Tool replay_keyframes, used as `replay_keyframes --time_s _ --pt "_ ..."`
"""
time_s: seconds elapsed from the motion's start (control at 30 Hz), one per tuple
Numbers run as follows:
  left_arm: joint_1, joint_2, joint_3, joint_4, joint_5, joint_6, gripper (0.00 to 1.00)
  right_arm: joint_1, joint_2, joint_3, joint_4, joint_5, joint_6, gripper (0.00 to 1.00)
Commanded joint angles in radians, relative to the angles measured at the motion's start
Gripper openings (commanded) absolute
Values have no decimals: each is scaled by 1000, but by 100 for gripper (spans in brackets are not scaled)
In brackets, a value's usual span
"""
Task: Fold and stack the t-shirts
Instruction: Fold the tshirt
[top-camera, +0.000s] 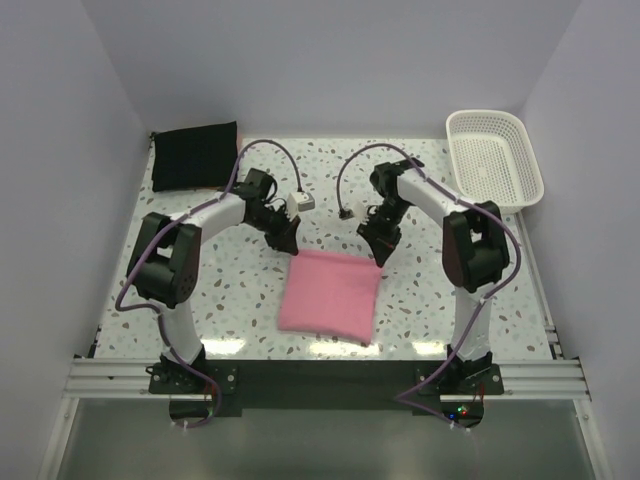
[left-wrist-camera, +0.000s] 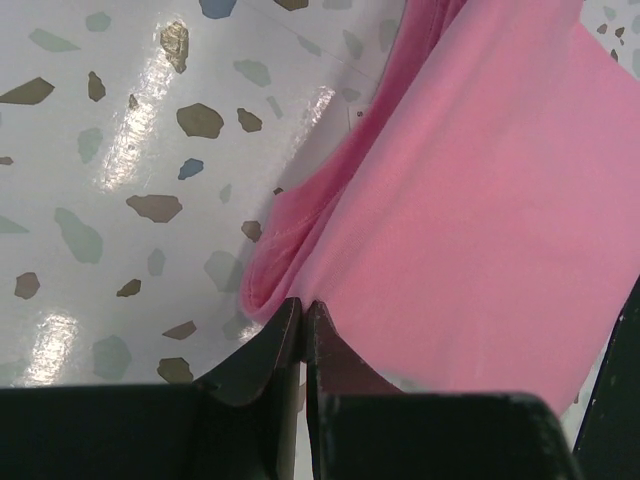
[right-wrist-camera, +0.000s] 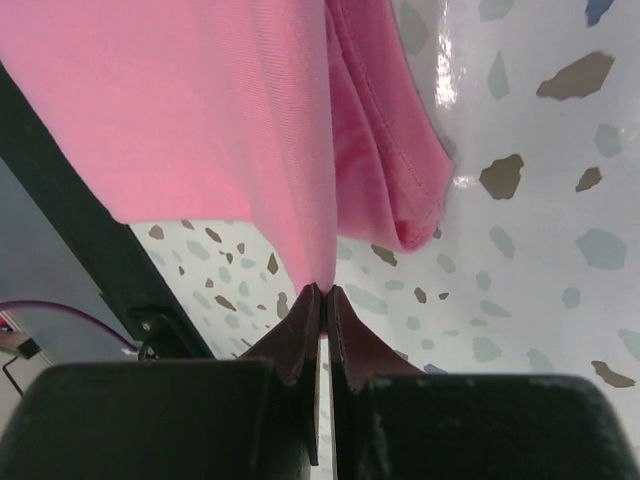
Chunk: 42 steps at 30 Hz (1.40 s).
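The pink t-shirt (top-camera: 330, 292) lies folded into a rough rectangle in the middle of the table. My left gripper (top-camera: 284, 240) is at its far left corner and my right gripper (top-camera: 380, 252) at its far right corner. In the left wrist view the left gripper (left-wrist-camera: 303, 303) is shut, pinching the folded pink edge (left-wrist-camera: 470, 200). In the right wrist view the right gripper (right-wrist-camera: 322, 289) is shut on a fold of the pink cloth (right-wrist-camera: 200, 110), which rises from the tips. The black t-shirt (top-camera: 195, 156) lies as a folded rectangle at the far left.
A white lattice basket (top-camera: 495, 155) stands at the far right corner. The speckled table (top-camera: 230, 290) is walled at the back and both sides. A black strip and metal rail (top-camera: 320, 380) run along the near edge by the arm bases.
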Motion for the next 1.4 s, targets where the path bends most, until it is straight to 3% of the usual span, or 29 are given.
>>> replay_keyframes --time_s 0.0,0.4,0.57,0.7,0.8,0.83,0.9,0.93,0.97,1.03,1.1,1.23,1.37 --pt "12 -37 38 1 -4 16 0 -34 -9 -36 9 96 -3 0" --pt "38 116 95 119 -158 -102 0 -45 155 76 276 218 133 0" --pt "67 175 150 142 -186 -131 2 -46 221 187 304 237 179 0" --pt "96 158 189 140 -151 -151 16 -51 195 240 301 217 207 2" --pt "101 40 184 137 -97 -148 36 -62 111 234 265 127 244 30" --pt "101 11 175 130 -82 -152 46 -63 81 225 260 67 276 50" --pt "101 -79 147 111 -1 -172 59 -63 -22 186 245 -14 308 68" --pt "100 -107 130 104 33 -185 69 -63 -55 168 241 -60 343 87" --pt "95 -136 107 102 70 -203 75 -63 -90 148 243 -103 368 94" --pt "63 -209 22 111 179 -272 86 -56 -152 87 234 -258 438 99" --pt "20 -259 -66 142 264 -349 91 -27 -179 13 215 -393 498 99" --pt "-118 -284 -187 269 357 -496 93 45 -193 -117 246 -553 567 99" --pt "-170 -241 -264 428 438 -668 94 104 -143 -194 208 -665 554 99"
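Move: Each gripper pinches one far corner of the folded t-shirt. Its far edge is to go to bare table: about 8 cm ahead and 2 cm left of the left hand, 4 cm down, and about 11 cm ahead of the right, 5 cm down. The t-shirt's middle lies some 10 cm back and 8 cm right of the left hand, roughly 8 cm back and 11 cm left of the right. Carry both pinched corners forward and down together, about 8 cm with the left gripper and 11 cm with the right, drawing the t-shirt away from the bases. Open both grippers wide to let go, then lift clear and swing both back some 15 cm and inward over the t-shirt, tilting the fingers flatter by roughly 20 degrees. ##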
